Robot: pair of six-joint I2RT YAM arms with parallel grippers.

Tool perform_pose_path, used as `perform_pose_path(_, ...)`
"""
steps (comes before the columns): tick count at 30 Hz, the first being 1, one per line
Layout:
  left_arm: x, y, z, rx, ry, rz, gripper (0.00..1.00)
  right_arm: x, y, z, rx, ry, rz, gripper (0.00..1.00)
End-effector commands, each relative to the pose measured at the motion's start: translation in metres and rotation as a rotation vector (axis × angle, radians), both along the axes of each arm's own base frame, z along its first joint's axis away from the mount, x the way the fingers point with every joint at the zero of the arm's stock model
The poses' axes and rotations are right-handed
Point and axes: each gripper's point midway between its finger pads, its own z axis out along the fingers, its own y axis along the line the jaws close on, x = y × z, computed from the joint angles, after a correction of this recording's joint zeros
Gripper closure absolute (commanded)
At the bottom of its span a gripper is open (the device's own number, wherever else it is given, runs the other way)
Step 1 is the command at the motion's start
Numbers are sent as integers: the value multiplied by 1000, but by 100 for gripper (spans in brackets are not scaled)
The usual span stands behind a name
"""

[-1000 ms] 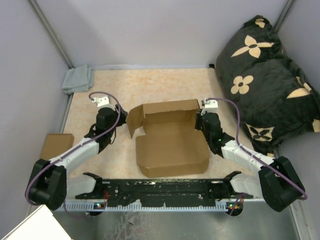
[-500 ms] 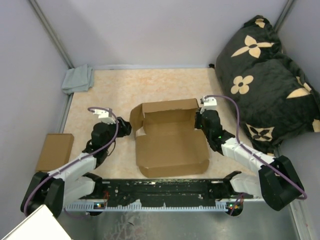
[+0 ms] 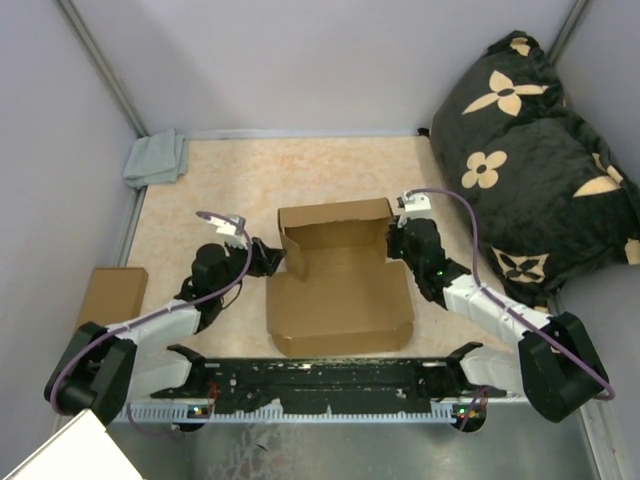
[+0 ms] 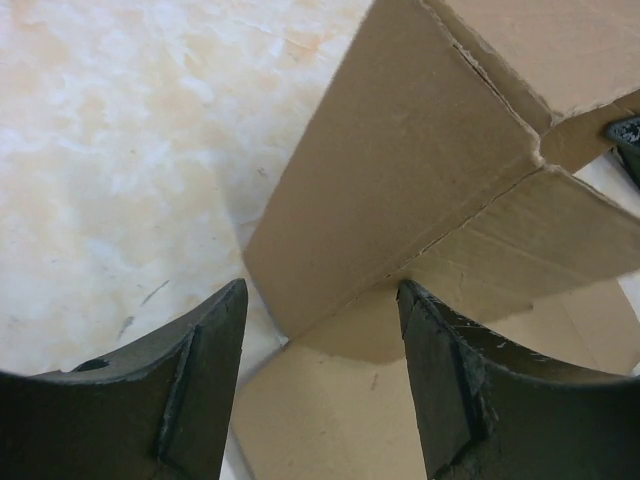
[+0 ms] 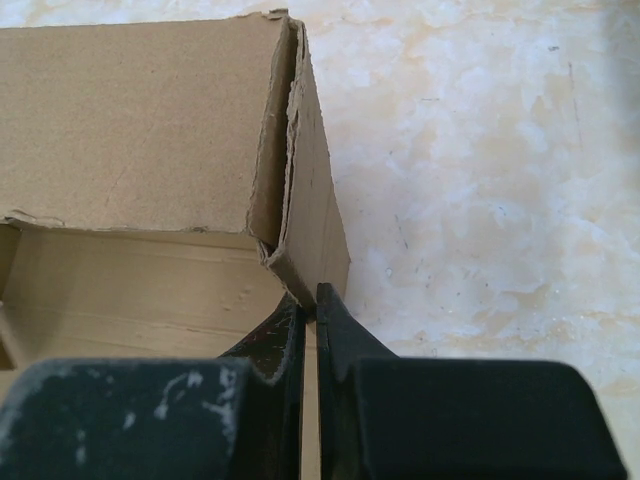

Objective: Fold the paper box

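Note:
The paper box (image 3: 340,295), plain brown cardboard, lies open in the middle of the table with its back wall upright. My left gripper (image 3: 272,257) is at the box's left side and stands open. In the left wrist view the upright left side flap (image 4: 400,170) is just ahead of the left gripper (image 4: 320,292), and nothing is gripped between the dark fingers (image 4: 205,385). My right gripper (image 3: 396,240) is at the box's right rear corner. In the right wrist view the right gripper (image 5: 310,300) is shut on the thin edge of the right side wall (image 5: 315,225).
A grey cloth (image 3: 155,158) lies in the far left corner. A smaller cardboard piece (image 3: 110,293) sits beyond the table's left edge. A black flowered pillow (image 3: 530,150) fills the right side. A black rail (image 3: 320,378) runs along the near edge, and walls enclose the table.
My left arm has swung right to the box. The left side flap, which splayed outward before, now stands upright against the box. The right gripper has kept its hold.

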Motion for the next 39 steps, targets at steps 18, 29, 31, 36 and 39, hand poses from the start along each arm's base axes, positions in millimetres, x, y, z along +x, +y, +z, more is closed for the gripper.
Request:
perform_pose_path(18, 41, -10, -5, 242, 19, 266, 51, -26, 25, 22, 62, -21, 121, 100)
perform_pose_path(29, 41, 4, -23, 555, 144, 568, 100, -30, 33, 11, 109, 45, 39, 100)
perform_pose_path(31, 38, 9, -26, 604, 156, 648, 100, -29, 34, 9, 115, 57, 19, 100)
perform_pose_path(36, 29, 3, -29, 645, 117, 700, 100, -28, 36, 3, 111, 90, -14, 100)
perform_pose_path(39, 27, -4, -33, 608, 117, 648, 100, -27, 38, 2, 117, 96, -15, 100)
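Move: The left side wall's free edge, just under the corner of the lid flap, lies about 5 cm ahead of the left hand, 2 cm to its right and roughly level with it. From that hand the lid flap's middle is some 8 cm ahead, 11 cm right and slightly higher. The right hand already pinches the right side wall's edge at its fingertips; from it the left wall edge is about 22 cm left and 2 cm ahead, the lid flap 11 cm left and 5 cm ahead. The left side wall's edge gets pinched under the lid corner by the left hand: open, it first slips nearly 3 cm right, then goes about 5 cm forward, sinking a little and closing, and finally eases back 1 cm, the wrist rolling its left side up and swinging counter-clockwise. The right side wall stays gripped as the right hand draws it back and left some 3 cm. ##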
